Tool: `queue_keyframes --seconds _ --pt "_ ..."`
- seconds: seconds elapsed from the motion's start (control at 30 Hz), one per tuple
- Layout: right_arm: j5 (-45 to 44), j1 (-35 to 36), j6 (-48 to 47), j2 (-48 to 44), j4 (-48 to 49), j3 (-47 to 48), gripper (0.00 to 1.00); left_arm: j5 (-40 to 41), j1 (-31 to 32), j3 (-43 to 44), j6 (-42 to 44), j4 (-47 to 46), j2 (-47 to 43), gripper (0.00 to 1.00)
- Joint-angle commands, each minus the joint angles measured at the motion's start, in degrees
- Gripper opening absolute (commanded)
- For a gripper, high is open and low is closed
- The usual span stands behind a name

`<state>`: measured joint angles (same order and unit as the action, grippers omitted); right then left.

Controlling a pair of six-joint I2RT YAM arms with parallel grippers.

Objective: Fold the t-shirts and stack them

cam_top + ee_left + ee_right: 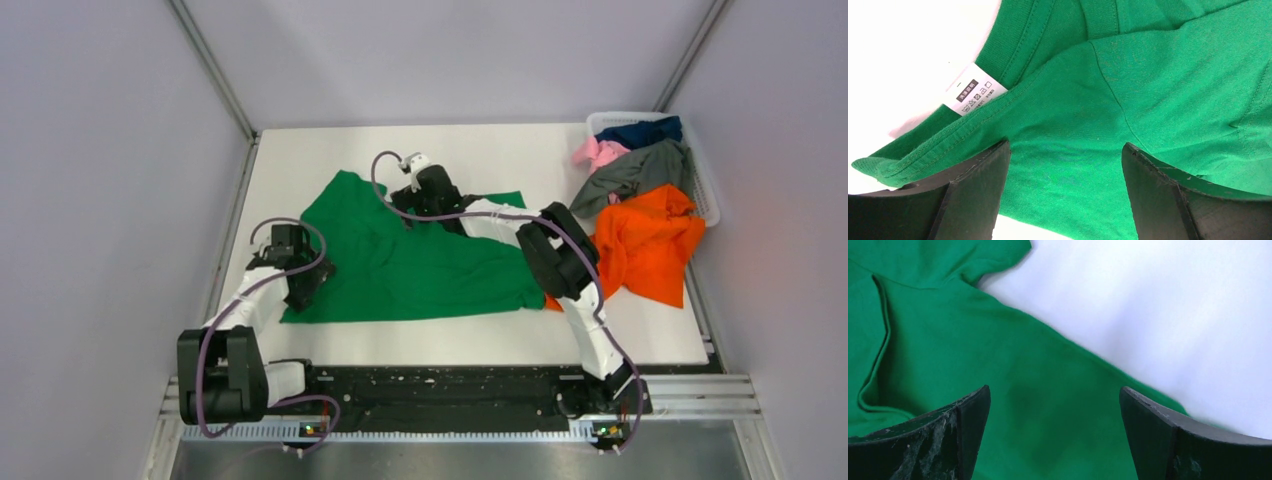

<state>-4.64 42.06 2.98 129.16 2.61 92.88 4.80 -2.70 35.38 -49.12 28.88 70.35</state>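
A bright green t-shirt point(430, 265) lies spread on the white table point(300, 160), partly rumpled. My left gripper point(303, 288) hovers open over its near-left part; in the left wrist view the open gripper point(1065, 150) has green cloth point(1158, 90) under it, with the collar and its white care label point(974, 94) just ahead. My right gripper point(420, 205) is open over the shirt's far edge; in the right wrist view the gripper point(1055, 392) stands above the green cloth point(948, 340) beside bare table. Neither holds anything. An orange t-shirt point(650, 245) lies at the right.
A white basket point(708, 195) at the back right corner holds grey point(635, 175), navy point(640, 130) and pink point(598, 152) shirts, with the orange one spilling onto the table. Grey walls close in both sides. The black rail point(450, 385) runs along the near edge.
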Motion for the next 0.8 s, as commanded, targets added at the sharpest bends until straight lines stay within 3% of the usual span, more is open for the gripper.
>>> queue_keyframes --seconds 0.0,0.27,0.47,0.57,0.67,0.77 --pt "0.87 -0.91 7.36 -10.12 -0.82 -2.81 0.99 -0.29 -0.11 3.75 1.64 1.34 -1.59 0.87" --pt "3.45 -10.57 16.59 -28.8 -7.56 -20.57 0.99 -2.74 0.01 13.29 3.45 0.86 -0.34 0.87" --pt "-8.36 -17.48 26.09 -50.95 -24.77 -41.07 0.99 -3.47 -0.02 13.4 4.56 -0.29 1.11 0.87" --pt "-10.31 -24.64 27.06 -63.18 -30.32 -49.6 0.99 -4.41 0.07 12.56 5.22 -0.93 1.5 0.87" --pt "-7.64 -34.14 27.21 -68.35 -31.22 -55.06 0.99 -4.49 0.06 11.67 5.44 -1.51 1.52 0.87" --pt "-3.77 -39.63 27.08 -67.18 -28.86 -57.13 0.99 -4.49 0.08 11.03 5.52 -2.1 1.68 0.87"
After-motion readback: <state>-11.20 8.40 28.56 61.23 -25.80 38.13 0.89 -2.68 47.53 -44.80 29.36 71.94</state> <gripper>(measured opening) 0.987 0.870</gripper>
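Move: The orange t-shirt's near-left part lies about 36 cm to the right of the right hand, some 23 cm back and 3 cm below it. The green t-shirt's middle is about 15 cm back and 4 cm right, its right-hand edge some 12 cm back and 27 cm right, both about 3 cm below. From the left hand, that orange part is about 54 cm right, 2 cm back and 2 cm lower; the green collar is roughly 6 cm ahead, 4 cm left and 2 cm below. The right hand lifts about 8 cm over the green t-shirt, then swings fast some 37 cm to the right and 18 cm back, past the shirt's right-hand edge to above the orange t-shirt's near-left part, sinking about 4 cm again while the wrist turns clockwise by roughly 55 degrees, its fingers wide open. Meanwhile the left hand, open too, rises from close over the green t-shirt and moves forward, about 6 cm each way, its fingers tilting outward some 10 degrees, and then all but stops. ##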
